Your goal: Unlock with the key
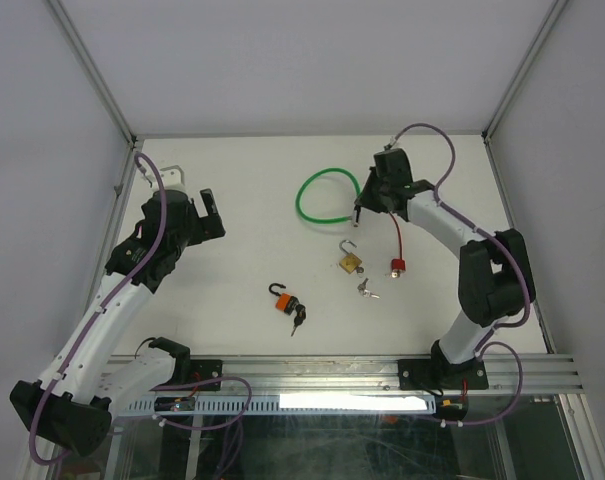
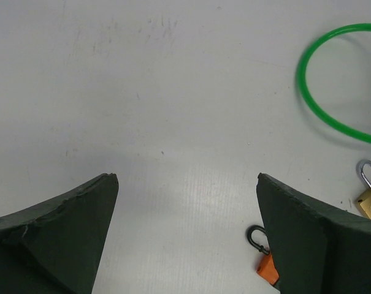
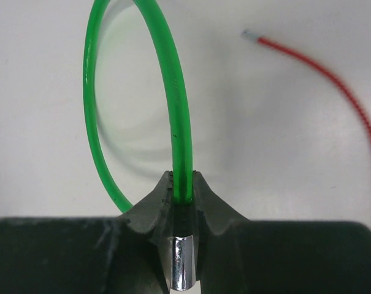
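My right gripper [image 1: 360, 212] [image 3: 184, 184] is shut on the green cable [image 1: 327, 195] [image 3: 176, 110], just behind its silver metal end [image 3: 184, 263]. The cable loops away over the table. A brass padlock [image 1: 350, 263] [image 2: 370, 199] lies mid-table with its shackle swung open, and small keys [image 1: 367, 291] lie beside it. An orange padlock [image 1: 284, 300] [image 2: 268, 266] with a black shackle has a key [image 1: 298, 320] at its lower end. My left gripper [image 1: 197, 205] [image 2: 186, 177] hovers open over bare table, left of the locks, holding nothing.
A red padlock [image 1: 396, 265] with a thin red cable [image 1: 393, 235] [image 3: 332, 79] lies right of the brass one. The enclosure's metal posts and white walls bound the table on the left, right and back.
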`<state>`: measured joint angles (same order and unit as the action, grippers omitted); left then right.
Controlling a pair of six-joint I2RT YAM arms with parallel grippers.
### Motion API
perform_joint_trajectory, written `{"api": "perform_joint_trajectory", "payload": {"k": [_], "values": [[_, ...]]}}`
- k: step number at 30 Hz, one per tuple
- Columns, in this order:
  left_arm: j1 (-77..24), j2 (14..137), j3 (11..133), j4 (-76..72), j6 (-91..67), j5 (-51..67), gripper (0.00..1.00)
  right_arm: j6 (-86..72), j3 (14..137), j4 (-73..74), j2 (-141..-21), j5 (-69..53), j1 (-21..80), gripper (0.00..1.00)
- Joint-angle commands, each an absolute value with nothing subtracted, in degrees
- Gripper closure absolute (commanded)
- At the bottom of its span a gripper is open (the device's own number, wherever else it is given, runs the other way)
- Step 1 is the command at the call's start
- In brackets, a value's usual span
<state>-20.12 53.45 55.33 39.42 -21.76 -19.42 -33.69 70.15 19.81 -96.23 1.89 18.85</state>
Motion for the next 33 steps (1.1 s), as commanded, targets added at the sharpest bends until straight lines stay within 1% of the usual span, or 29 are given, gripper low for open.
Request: {"api": "perform_joint_trajectory", "payload": {"k": [1,8,9,10,14,18,20,25,33], "values": [[-19.5,53.4,55.2,37.0,-20.9,-19.3,0.01,-40.2,68.9,11.7,-96.7,4.1,25.8,1.00],[-19.3,53.6,55.2,37.0,-20.9,-19.3,0.01,-41.7,70.6,10.6,-104.0,4.0,33.9,1.00],[-19.3,53.6,55.2,37.0,-20.9,-19.3,0.01,-41.2,71.1,10.9,-105.4,3.7,34.7,0.98],[-19.2,53.6,55.2,37.0,-20.9,-19.3,0.01,-40.4,71.6,11.3,-106.3,3.0,35.1,0.96],[-19.1,53.9,55.2,37.0,-20.9,-18.9,0.01,-35.4,75.3,16.0,-108.8,1.6,35.7,0.77],[-18.9,54.4,55.1,37.0,-20.9,-18.1,0.01,-30.5,76.3,20.0,-107.5,2.8,35.7,0.60],[-18.8,54.8,55.2,37.0,-20.8,-17.8,0.01,-28.4,75.4,22.0,-105.2,3.7,35.7,0.53],[-18.8,55.5,55.0,36.6,-20.5,-15.9,0.01,-24.8,70.2,28.7,-98.7,5.3,35.7,0.51],[-18.7,55.5,54.5,35.6,-19.9,-14.4,0.01,-26.8,56.2,34.1,-85.7,7.6,35.7,0.51]]}}
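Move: I hold the green cable lock by its black collar in my right hand, off the table. Its free spot lies about 12 cm to my left, 6 cm back and 9 cm below. The brass padlock is some 11 cm back and 2 cm left of my right hand, the red padlock 12 cm back and 12 cm right, both about 10 cm down. From my left hand the spot is roughly 30 cm right, 7 cm ahead and 20 cm below. My right hand carries the green lock about 12 cm left, sinking some 9 cm and drawing back, onto the bare table left of the brass padlock. There I open to about half and let go of the collar, rise a few centimetres and head back and right, some 10 cm, to over the brass padlock, wrist turning counter-clockwise about 20 degrees in all. ##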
